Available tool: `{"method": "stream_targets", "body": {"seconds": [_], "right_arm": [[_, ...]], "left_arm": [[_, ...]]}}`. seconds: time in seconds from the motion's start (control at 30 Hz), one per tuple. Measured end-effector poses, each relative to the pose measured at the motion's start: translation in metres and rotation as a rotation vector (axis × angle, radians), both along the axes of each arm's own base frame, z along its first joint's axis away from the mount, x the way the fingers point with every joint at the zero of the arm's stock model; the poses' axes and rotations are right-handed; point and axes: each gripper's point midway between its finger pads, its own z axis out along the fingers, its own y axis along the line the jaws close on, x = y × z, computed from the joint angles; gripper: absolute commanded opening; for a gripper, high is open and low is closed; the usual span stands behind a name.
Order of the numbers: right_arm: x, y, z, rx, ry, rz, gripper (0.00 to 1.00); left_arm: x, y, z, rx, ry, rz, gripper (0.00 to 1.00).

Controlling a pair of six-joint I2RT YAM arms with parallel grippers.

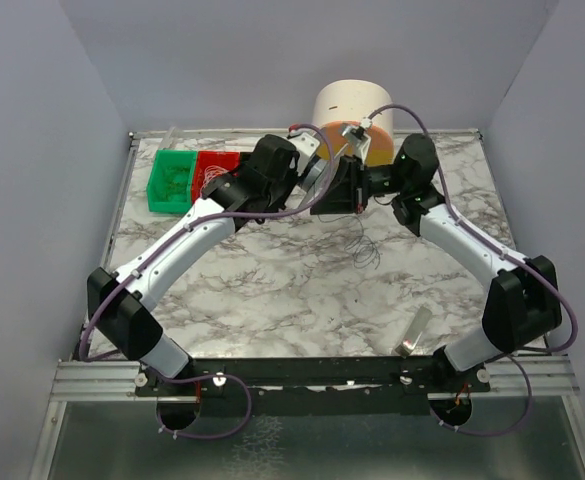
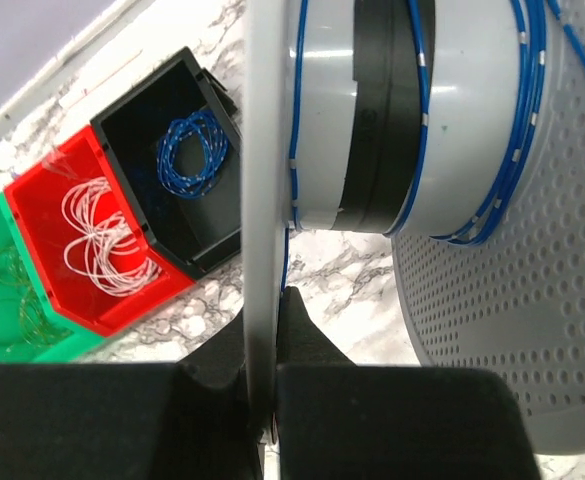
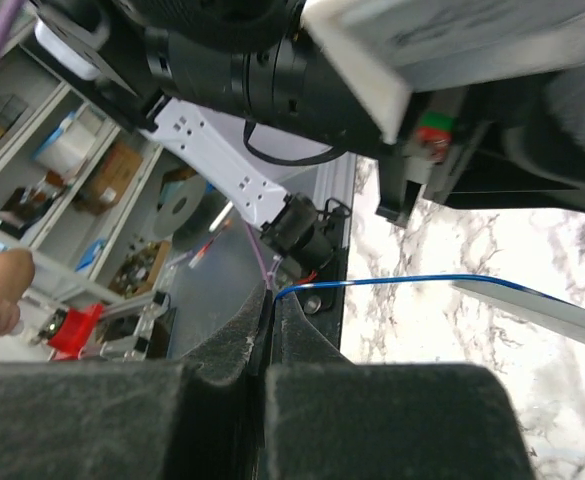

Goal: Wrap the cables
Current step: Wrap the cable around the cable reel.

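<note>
The cable is a hair-thin wire, blue with white marks up close. Turns of it [image 2: 296,130] run round a grey drum with a black band [image 2: 372,110]. Loose dark loops of cable [image 1: 365,250] lie on the marble just in front of both grippers. My left gripper [image 2: 262,305] is shut on the edge of a flat grey plate [image 2: 264,150] standing beside the drum; in the top view it [image 1: 324,190] sits at the back centre. My right gripper [image 3: 272,300] is shut on the cable's end, and the cable [image 3: 422,281] stretches away toward the drum. From above it [image 1: 357,185] faces the left one closely.
A green bin [image 1: 172,180] and a red bin [image 1: 215,168] stand at the back left. A black bin [image 2: 122,125] holds a blue coil; the red bin [image 2: 32,195] holds white coils. A cream cylinder [image 1: 354,100] stands behind the grippers. A grey strip [image 1: 413,333] lies front right. A perforated grey disc [image 2: 512,330] sits under the drum.
</note>
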Motion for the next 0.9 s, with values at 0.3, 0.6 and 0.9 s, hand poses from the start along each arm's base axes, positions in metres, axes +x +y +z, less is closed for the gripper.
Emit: {"method": "stream_targets", "body": {"seconds": [0.3,0.6,0.9], "right_arm": [[-0.012,0.022,-0.051,-0.043,-0.017,0.080,0.00],[-0.016,0.025,-0.113,-0.105,0.071,0.101,0.00],[-0.017,0.026,-0.138,-0.127,0.101,0.110,0.00]], "left_arm": [[0.013,-0.005,0.001,-0.137,0.098,0.059,0.00],[0.038,0.010,0.040,-0.425,0.168,0.097,0.00],[0.035,0.002,0.053,-0.551,0.225,0.049,0.00]]}}
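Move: The left hand holds the cable reel by the rim of its left flange, the hub about 6 cm ahead, 5 cm to its right and nearly level. From the right hand, with the cable at its tips, the hub is some 11 cm ahead, straight in line and 8 cm lower. The black tray stands about 11 cm ahead of the left hand, 8 cm to its left and 24 cm below. The drawer cabinet stands roughly 18 cm ahead, 15 cm right and 17 cm below that hand. Downward goes the right hand, about 14 cm and slightly left, from above the reel's near side to low in front of it, fingers shut and pointing left. The left hand keeps its pinch on the flange, dips a little, then lifts the reel about 5 cm and carries it a few centimetres forward, away from the right hand, rolling its right side up some 30 degrees. ##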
